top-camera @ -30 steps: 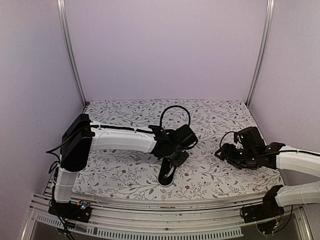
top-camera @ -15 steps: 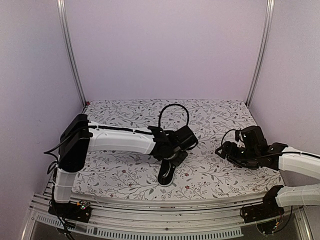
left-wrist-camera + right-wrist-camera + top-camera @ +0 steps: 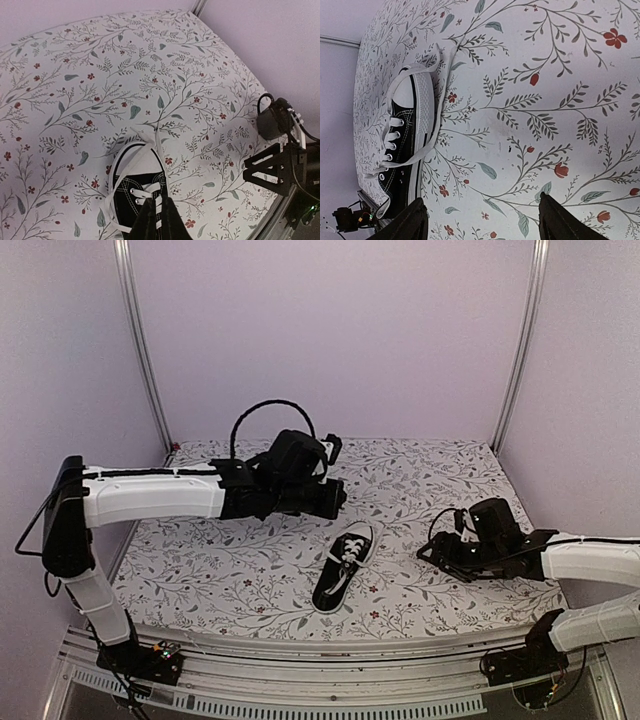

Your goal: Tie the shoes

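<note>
The shoe (image 3: 343,564), a black low-top sneaker with white laces and a white sole, lies on the floral table, its toe pointing to the back right. The laces (image 3: 438,95) trail loose around the toe end of the shoe (image 3: 402,150). My left gripper (image 3: 336,498) hangs raised behind and above the shoe. In the left wrist view this gripper (image 3: 155,206) is shut, with nothing visibly between its fingers, over the laced part of the shoe (image 3: 134,186). My right gripper (image 3: 436,551) sits low to the right of the shoe; this gripper (image 3: 485,220) is open and empty.
The floral tablecloth (image 3: 230,570) covers the whole table. Purple walls and two metal posts (image 3: 145,350) close off the back and sides. The right arm (image 3: 274,150) shows at the right edge of the left wrist view.
My left arm rose and pulled back to the left off the shoe, uncovering it, and its jaws closed. My right gripper crept slightly left toward the shoe.
</note>
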Motion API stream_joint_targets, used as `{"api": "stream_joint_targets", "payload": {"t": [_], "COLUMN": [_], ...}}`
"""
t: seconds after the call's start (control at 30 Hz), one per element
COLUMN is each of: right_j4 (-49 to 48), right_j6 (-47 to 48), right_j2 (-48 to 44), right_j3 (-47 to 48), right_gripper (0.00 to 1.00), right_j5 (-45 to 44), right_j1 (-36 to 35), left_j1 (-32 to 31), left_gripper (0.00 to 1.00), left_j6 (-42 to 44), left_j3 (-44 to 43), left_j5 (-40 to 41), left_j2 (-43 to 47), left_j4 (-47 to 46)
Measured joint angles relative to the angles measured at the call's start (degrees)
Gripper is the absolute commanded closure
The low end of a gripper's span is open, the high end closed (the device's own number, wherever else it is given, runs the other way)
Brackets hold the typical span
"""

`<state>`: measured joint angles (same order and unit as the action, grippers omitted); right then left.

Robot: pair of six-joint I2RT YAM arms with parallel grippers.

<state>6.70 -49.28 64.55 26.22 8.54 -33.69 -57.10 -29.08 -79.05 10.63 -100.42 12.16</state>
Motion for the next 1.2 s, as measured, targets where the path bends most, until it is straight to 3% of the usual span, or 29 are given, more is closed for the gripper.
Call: {"api": "stream_joint_targets", "payload": {"t": [0.3, 0.47, 0.73, 0.97, 1.2], "right_j4": [-4.46, -8.5, -12.66, -16.63, -14.34], "right_j6": [-0.09, 0.0, -3.43, -9.75, -11.02], "right_j2": [10.64, 20.13, 29.92, 30.95, 24.85], "right_j3": [4.42, 11.15, 16.0, 14.49, 10.88], "right_gripper": [0.28, 0.39, 0.5, 0.49, 0.49], "right_j5": [1.09, 1.09, 1.11, 0.5, -1.97], "right_j1": [-7.52, -12.44, -13.53, -13.38, -8.17], "left_j1": [1.16, 3.17, 4.74, 4.76, 2.6], "left_gripper": [0.76, 0.6, 0.41, 0.32, 0.3], "left_j6": [-1.73, -3.89, -6.75, -10.05, -13.77], "left_j3": [6.95, 12.57, 20.0, 28.46, 35.1], "left_j5": [-3.85, -6.78, -8.92, -15.23, -20.94], "left_j2": [-0.07, 1.2, 4.96, 7.37, 7.34], "left_j4": [-1.64, -4.79, -7.63, -13.92, -17.53]}}
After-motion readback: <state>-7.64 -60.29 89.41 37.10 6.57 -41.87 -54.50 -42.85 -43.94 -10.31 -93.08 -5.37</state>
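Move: The shoe lies almost beneath my left hand, its middle some 17 cm down, about 5 cm back and 1 cm to the right. Its laced front is only about 2 cm back and 2 cm right of that hand. My right hand has the shoe's middle about 17 cm to its left and 1 cm back, some 4 cm lower; the loose lace beyond the toe is roughly 13 cm ahead and 10 cm left of it. I drop my empty left hand about 14 cm, drawing it back 9 cm and somewhat left to the shoe's heel end, tipping the fingers some 25 degrees further down and opening them from nearly shut to about two-thirds. My right hand sweeps left towards the shoe's near side, sinking a little and narrowing to half open, then backs off 4 to 5 cm to the right, easing forward. ##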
